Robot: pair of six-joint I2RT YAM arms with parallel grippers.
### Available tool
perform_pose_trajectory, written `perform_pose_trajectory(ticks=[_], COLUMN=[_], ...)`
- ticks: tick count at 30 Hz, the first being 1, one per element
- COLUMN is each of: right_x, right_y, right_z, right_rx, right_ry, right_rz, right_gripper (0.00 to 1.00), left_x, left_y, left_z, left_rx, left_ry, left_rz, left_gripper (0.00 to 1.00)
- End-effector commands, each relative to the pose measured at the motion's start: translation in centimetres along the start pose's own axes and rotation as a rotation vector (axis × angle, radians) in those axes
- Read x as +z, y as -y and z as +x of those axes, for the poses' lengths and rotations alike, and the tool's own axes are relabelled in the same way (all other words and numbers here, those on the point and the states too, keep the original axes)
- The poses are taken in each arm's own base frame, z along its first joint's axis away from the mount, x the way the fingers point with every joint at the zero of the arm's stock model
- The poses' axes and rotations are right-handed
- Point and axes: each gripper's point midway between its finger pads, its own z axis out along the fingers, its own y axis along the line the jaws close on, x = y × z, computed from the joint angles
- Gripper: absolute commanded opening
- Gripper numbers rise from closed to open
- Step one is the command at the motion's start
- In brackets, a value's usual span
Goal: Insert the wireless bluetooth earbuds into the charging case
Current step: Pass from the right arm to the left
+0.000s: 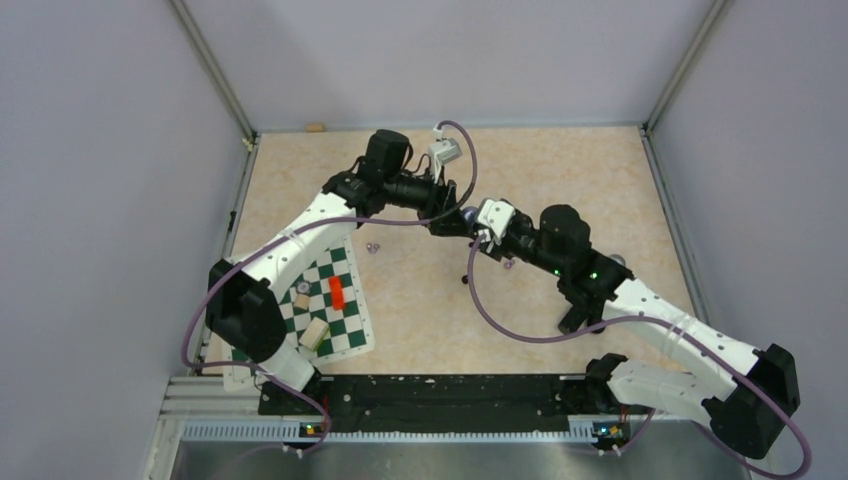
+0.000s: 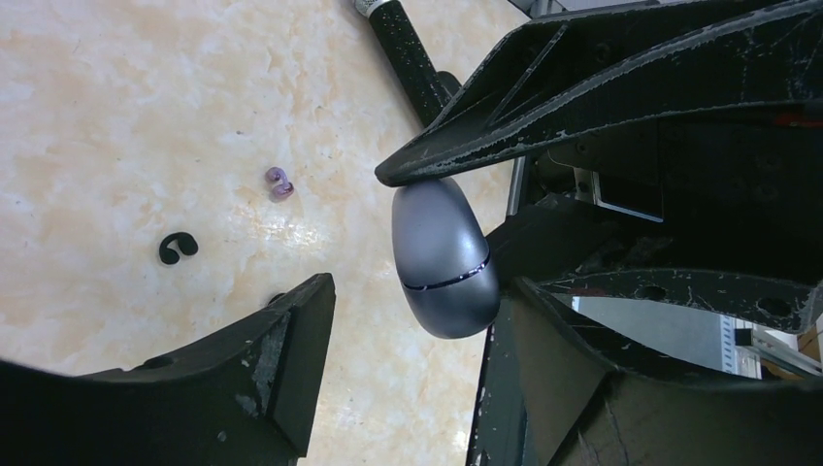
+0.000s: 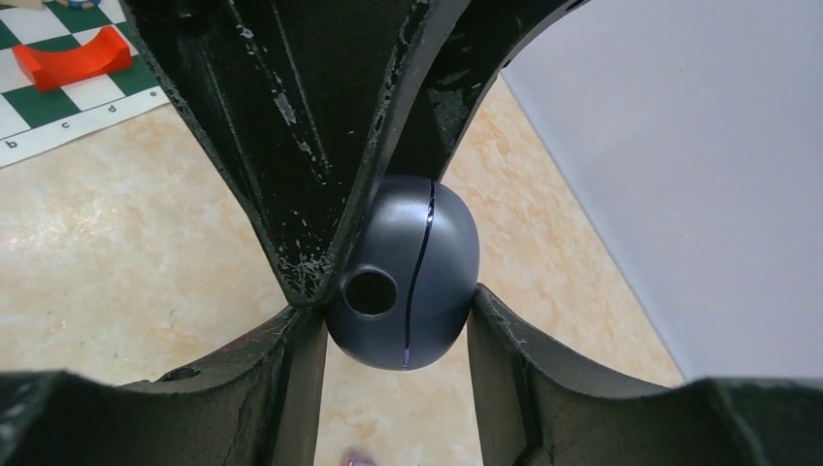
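The charging case (image 3: 408,282), a smooth grey oval with its lid seam closed, hangs above the table. My right gripper (image 3: 393,306) is shut on the charging case, one finger on each side. My left gripper (image 2: 422,278) is open around the case's (image 2: 442,257) lower end: its right finger is close against the case and its left finger (image 2: 291,340) stands well clear. In the top view both grippers meet mid-table at the case (image 1: 468,213). One lilac earbud (image 2: 279,183) lies on the table left of the case, and the other earbud (image 1: 508,264) lies by the right arm.
A green-and-white chessboard mat (image 1: 350,330) at the left carries a red piece (image 1: 337,292) and wooden blocks (image 1: 315,333). A long black cylinder (image 2: 408,49) and a small black hook-shaped piece (image 2: 177,247) lie on the marbled table. Walls enclose the table.
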Motion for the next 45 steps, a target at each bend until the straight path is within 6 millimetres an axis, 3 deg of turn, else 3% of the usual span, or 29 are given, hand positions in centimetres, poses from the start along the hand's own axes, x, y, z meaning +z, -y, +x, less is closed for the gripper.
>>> perform_pose_trajectory(ticks=[1,10,26,33,36,39,42,45], right_x=[-0.5,-0.6,-0.5,-0.6,-0.7,-1.2,-2.8,-5.5], right_y=[-0.5,-0.6,-0.8,0.0,0.2,0.2,0.8,0.0], right_z=[-2.6,-2.6,-2.8,-3.0,-3.2,-3.6,-6.4,-9.1], right_rx=[-0.019,-0.026,-0.008,-0.010,-0.009,0.008,0.048,0.069], right_ry=[0.088,0.092,0.101,0.106,0.109,0.091,0.107,0.146], right_rz=[-0.036,-0.042,-0.050,-0.006,0.001,-0.016,-0.052,-0.159], right_gripper=[0.38,0.39,0.40,0.42,0.49,0.69,0.78,0.81], left_x=[-0.3,-0.1,1.1,1.1,0.9,0.5,-0.4,-1.7], left_y=[0.9,0.8,1.4,1.7,1.7,1.9,2.2,2.9], left_z=[-1.9,-1.7,-1.1,-0.9,-1.0,-1.0,-1.1,-1.1], left_rx=[0.062,0.054,0.044,0.062,0.073,0.100,0.164,0.237], left_ry=[0.038,0.030,-0.005,-0.013,-0.016,-0.022,-0.040,-0.055], left_rz=[0.016,0.023,0.073,0.076,0.068,0.058,0.035,0.015], left_gripper=[0.70,0.75,0.54,0.23,0.16,0.12,0.11,0.10])
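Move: Just off the left fingertips, some 2 cm to the right of that hand and 1 cm back at about its height, is the charging case, still pinched by the right hand and about 1 cm ahead and 1 cm left of its hand point. Roughly 18 cm below the left hand lie the near black earbud (2 cm back, 2 cm right), the far black earbud (8 cm back, 1 cm right) and the purple earbuds (5 cm back, 9 cm right). Easing the case back about 1 cm, the right hand then holds it nearly still while the left hand creeps roughly 1.5 cm right and back towards it, closing its open fingers from both sides until they pinch the case. Only then do the right fingers open and let go, that hand drawing away up and back by about 2 cm as the left keeps its grip. ##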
